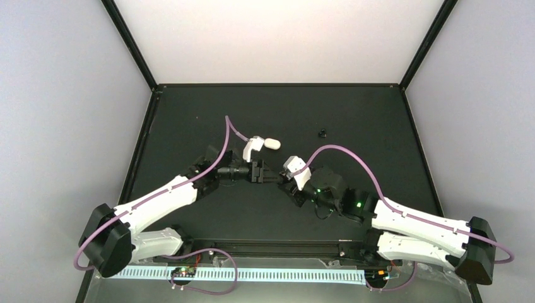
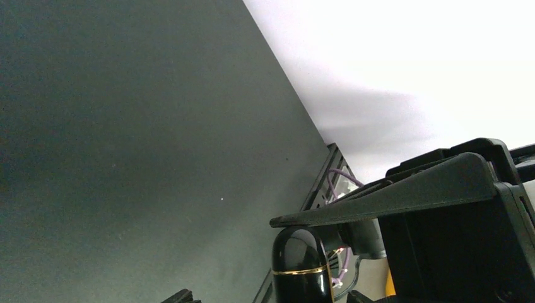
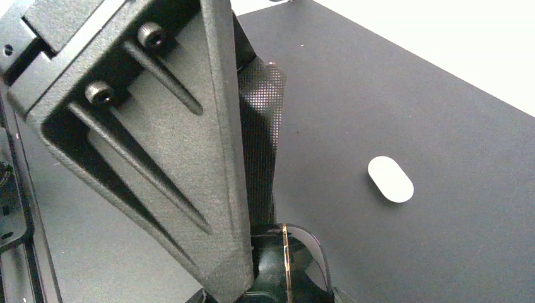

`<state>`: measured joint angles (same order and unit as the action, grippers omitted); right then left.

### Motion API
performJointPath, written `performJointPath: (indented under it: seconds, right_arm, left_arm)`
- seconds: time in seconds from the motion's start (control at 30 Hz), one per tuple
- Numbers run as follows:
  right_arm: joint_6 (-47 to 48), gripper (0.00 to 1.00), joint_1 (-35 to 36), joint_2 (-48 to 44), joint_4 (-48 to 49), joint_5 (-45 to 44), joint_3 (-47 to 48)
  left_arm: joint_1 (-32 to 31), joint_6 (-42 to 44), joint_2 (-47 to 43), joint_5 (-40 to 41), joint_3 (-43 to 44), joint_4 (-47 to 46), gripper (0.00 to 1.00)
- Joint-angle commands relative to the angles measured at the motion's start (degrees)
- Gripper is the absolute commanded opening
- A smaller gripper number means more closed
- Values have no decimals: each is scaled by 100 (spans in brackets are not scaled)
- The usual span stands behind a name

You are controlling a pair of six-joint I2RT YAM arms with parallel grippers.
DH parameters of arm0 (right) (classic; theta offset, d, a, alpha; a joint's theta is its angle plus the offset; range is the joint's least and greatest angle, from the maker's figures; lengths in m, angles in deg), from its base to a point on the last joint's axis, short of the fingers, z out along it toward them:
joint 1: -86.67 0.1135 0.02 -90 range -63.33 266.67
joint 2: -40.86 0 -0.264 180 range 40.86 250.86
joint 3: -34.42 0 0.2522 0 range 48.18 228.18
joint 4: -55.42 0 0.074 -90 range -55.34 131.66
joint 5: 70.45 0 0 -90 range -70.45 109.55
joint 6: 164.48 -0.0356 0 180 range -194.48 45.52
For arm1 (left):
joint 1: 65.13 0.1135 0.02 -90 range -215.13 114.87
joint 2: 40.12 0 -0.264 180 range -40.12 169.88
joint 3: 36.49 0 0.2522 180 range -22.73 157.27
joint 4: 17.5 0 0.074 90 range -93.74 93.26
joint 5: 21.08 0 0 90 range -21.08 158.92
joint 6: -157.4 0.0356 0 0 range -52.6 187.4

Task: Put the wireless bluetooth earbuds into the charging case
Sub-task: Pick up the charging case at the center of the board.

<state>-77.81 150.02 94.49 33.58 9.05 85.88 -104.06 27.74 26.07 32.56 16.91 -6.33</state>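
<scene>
The white oval charging case point(image 1: 272, 143) lies on the black table, also seen in the right wrist view point(image 3: 390, 179). No earbuds show in any view. Both grippers meet mid-table. My right gripper point(image 1: 282, 180) point(image 3: 268, 295) is shut on a glossy black capsule with a thin gold band point(image 3: 287, 262). The same capsule point(image 2: 301, 265) stands between the jaws of my left gripper point(image 1: 257, 172) point(image 2: 268, 297). Those jaws are open, with a gap on one side. From above, the capsule is hidden between the fingers. The case lies apart, just behind the left wrist.
A small black squarish object point(image 1: 322, 133) lies on the table point(image 1: 353, 113) behind the right gripper. The left gripper's big grey finger point(image 3: 158, 126) fills the left of the right wrist view. White walls stand behind and beside the table.
</scene>
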Motion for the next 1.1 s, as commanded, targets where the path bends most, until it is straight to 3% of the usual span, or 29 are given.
performJointPath:
  seconds: [0.0,0.4,0.83,0.93,1.0,1.07]
  right_arm:
    - [147,31,37,60,110,-166,192]
    - [306,31,32,525,382,-348,463]
    - [277,31,37,603,445,-420,562]
    - [213,42,37,605,312,-248,637]
    - [142,63,37,600,162,-23,730]
    - [-4,76,37,541,-14,184,822]
  left_arm:
    - [-87,-23,106,-182,254,-20,61]
    - [-263,-226,124,-267,183,-199,44]
    - [-292,-353,-34,-429,75,-460,2]
    - [-290,-375,-140,-400,25,-601,2]
    - [-291,-359,-253,-319,2,-681,2]
    - [-275,-299,-382,-177,-1,-701,2]
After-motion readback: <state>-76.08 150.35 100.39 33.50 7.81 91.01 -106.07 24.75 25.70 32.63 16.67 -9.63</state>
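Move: The black charging case is held in the right gripper's fingertips, about 1 cm ahead and 1 cm left of the right hand point. From the left hand it sits some 2 cm to the right, level and in line, between that hand's open fingers. The white case lies on the board roughly 23 cm ahead of the left hand, 1 cm to its left and 17 cm below. Bring the left gripper about 1 cm right around the black charging case and shut its fingers until they pinch it, while the right hand, still gripping, feeds the case some 2 cm left and forward towards the left hand. Once the left fingers have it, open the right fingers off the case and let both hands rise about 1 cm. ##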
